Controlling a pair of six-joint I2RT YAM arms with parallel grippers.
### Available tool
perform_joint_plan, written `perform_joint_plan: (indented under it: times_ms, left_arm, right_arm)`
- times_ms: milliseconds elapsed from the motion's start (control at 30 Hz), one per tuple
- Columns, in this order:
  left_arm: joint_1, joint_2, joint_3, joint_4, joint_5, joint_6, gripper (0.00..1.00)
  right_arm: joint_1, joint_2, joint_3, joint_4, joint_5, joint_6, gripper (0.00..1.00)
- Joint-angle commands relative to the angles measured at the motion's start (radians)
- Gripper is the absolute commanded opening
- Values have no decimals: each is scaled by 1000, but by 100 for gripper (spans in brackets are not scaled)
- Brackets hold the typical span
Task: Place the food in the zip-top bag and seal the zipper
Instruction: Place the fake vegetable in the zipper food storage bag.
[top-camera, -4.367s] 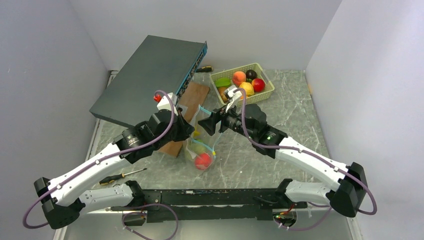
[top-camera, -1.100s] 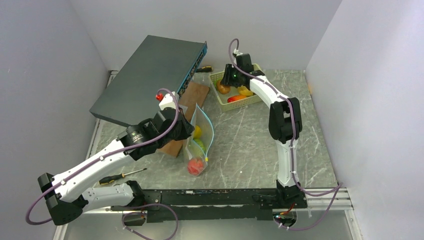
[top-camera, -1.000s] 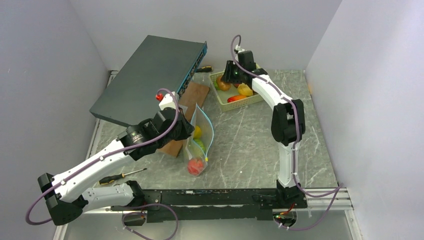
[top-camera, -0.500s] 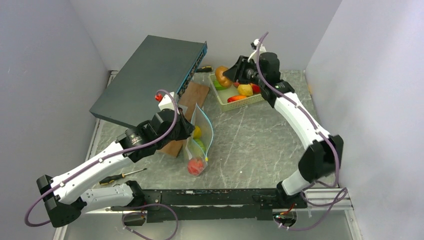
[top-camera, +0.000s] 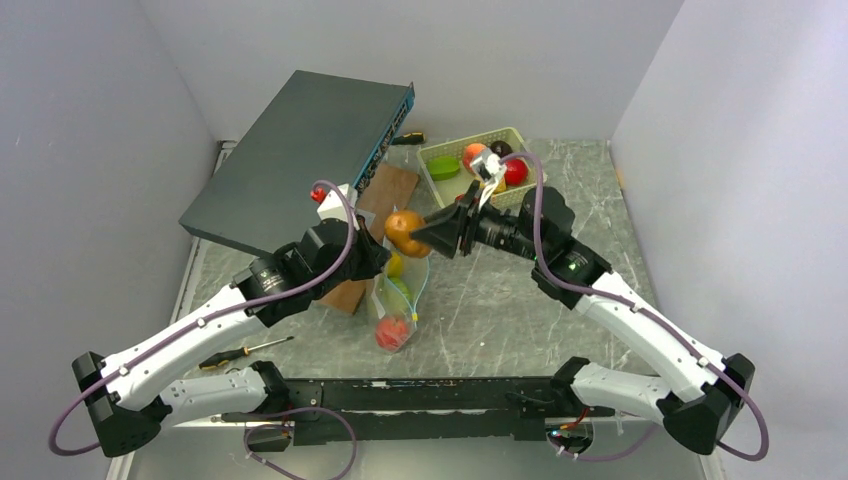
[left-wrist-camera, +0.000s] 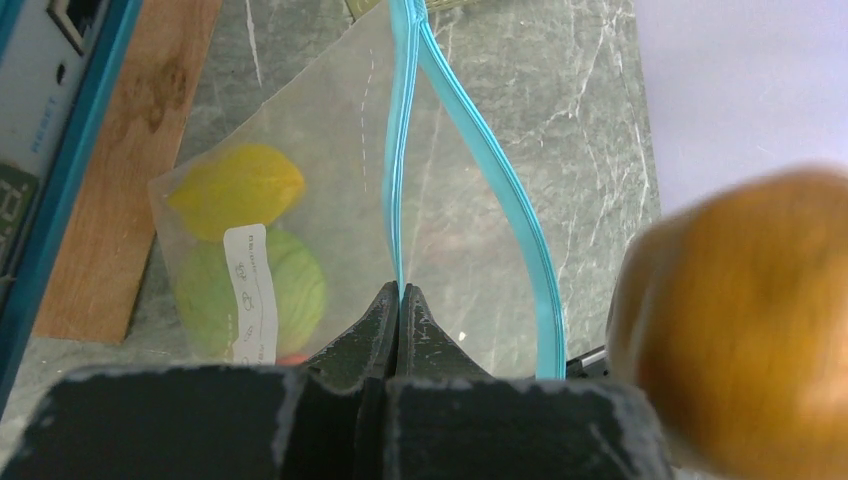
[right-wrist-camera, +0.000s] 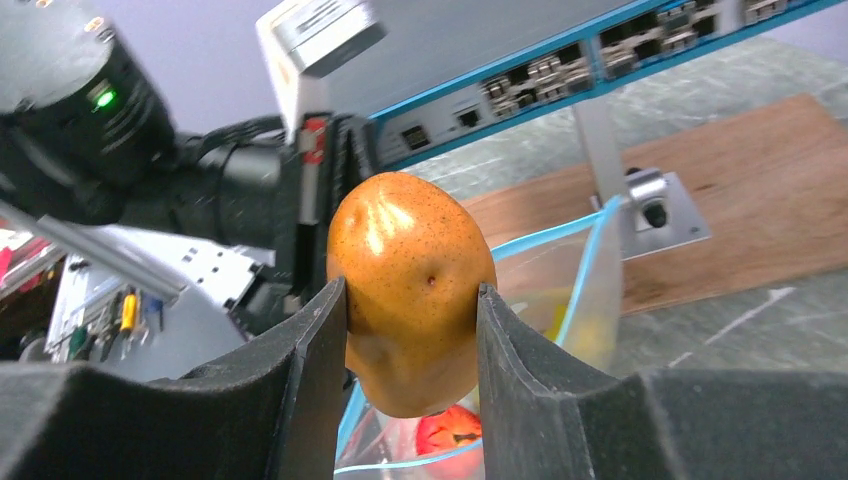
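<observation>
The clear zip-top bag (top-camera: 400, 298) stands open on the table, with yellow (left-wrist-camera: 240, 187), light green (left-wrist-camera: 275, 290) and red (right-wrist-camera: 450, 435) food inside. My left gripper (left-wrist-camera: 400, 291) is shut on one side of the teal zipper (left-wrist-camera: 398, 170) and holds the mouth up. The other side of the strip (left-wrist-camera: 500, 210) bows away from it. My right gripper (right-wrist-camera: 410, 290) is shut on an orange, potato-like food (right-wrist-camera: 405, 245). That piece (top-camera: 403, 230) hangs just above the bag's mouth, close to the left gripper (top-camera: 378, 255).
A pale green lattice basket (top-camera: 533, 157) at the back holds red (top-camera: 515, 171), orange (top-camera: 474, 155), green (top-camera: 445, 168) and dark purple (top-camera: 502, 148) pieces. A dark network switch (top-camera: 300, 160) leans over a wooden board (top-camera: 385, 195). A screwdriver (top-camera: 240, 352) lies front left.
My right arm has swung from the basket back to the bag, carrying the orange food to just above the mouth. The left gripper and the bag have stayed put.
</observation>
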Motion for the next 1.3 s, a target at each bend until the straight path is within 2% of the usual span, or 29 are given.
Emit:
perform_joint_plan:
  times_ms: [0,300,500,900,1033,1267]
  left_arm:
    - [11,-22,-17,23,11,-2,0]
    - [11,-40,-25,16,-1,-20,0]
    - [11,-43,-39,15,2,-34,0]
    - [11,-48,-33,-2,-9,-35,0]
    - [11,-43,-24,-10,-11,-33,0]
    - [11,-50,-32,-11,-13,-35,0]
  right_arm:
    - [69,-48,-70,125,3,-30,0]
    - [168,-55,-134,98,177,-111,2]
    - [173,-63,-169,81,242,-114,16]
    - [180,-71,-189,69,247,-144,63]
    - [180,-75,-184,69,260,-148,69]
    - [181,-63,-146,41,374,-142,71]
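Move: The right gripper already holds the orange-brown vegetable above the bag. The open bag mouth lies about 3 cm back, 2 cm left and some 13 cm below this hand. In the bag, the cabbage is about 3 cm back, 4 left and 26 below, and the red vegetable 14 back, 7 left and 28 below. From the left hand, pinching the rim, the mouth is about 6 cm right, 1 back and 4 below. Swing the right gripper a little back and left over the bag mouth, about 3 cm, then lower it some 6 cm towards the mouth, its fingers tipping down slightly. Pause there, then open the fingers to let go of the orange-brown vegetable, sinking about another centimetre. Keep the left gripper still, its fingers shut on the zipper rim. ##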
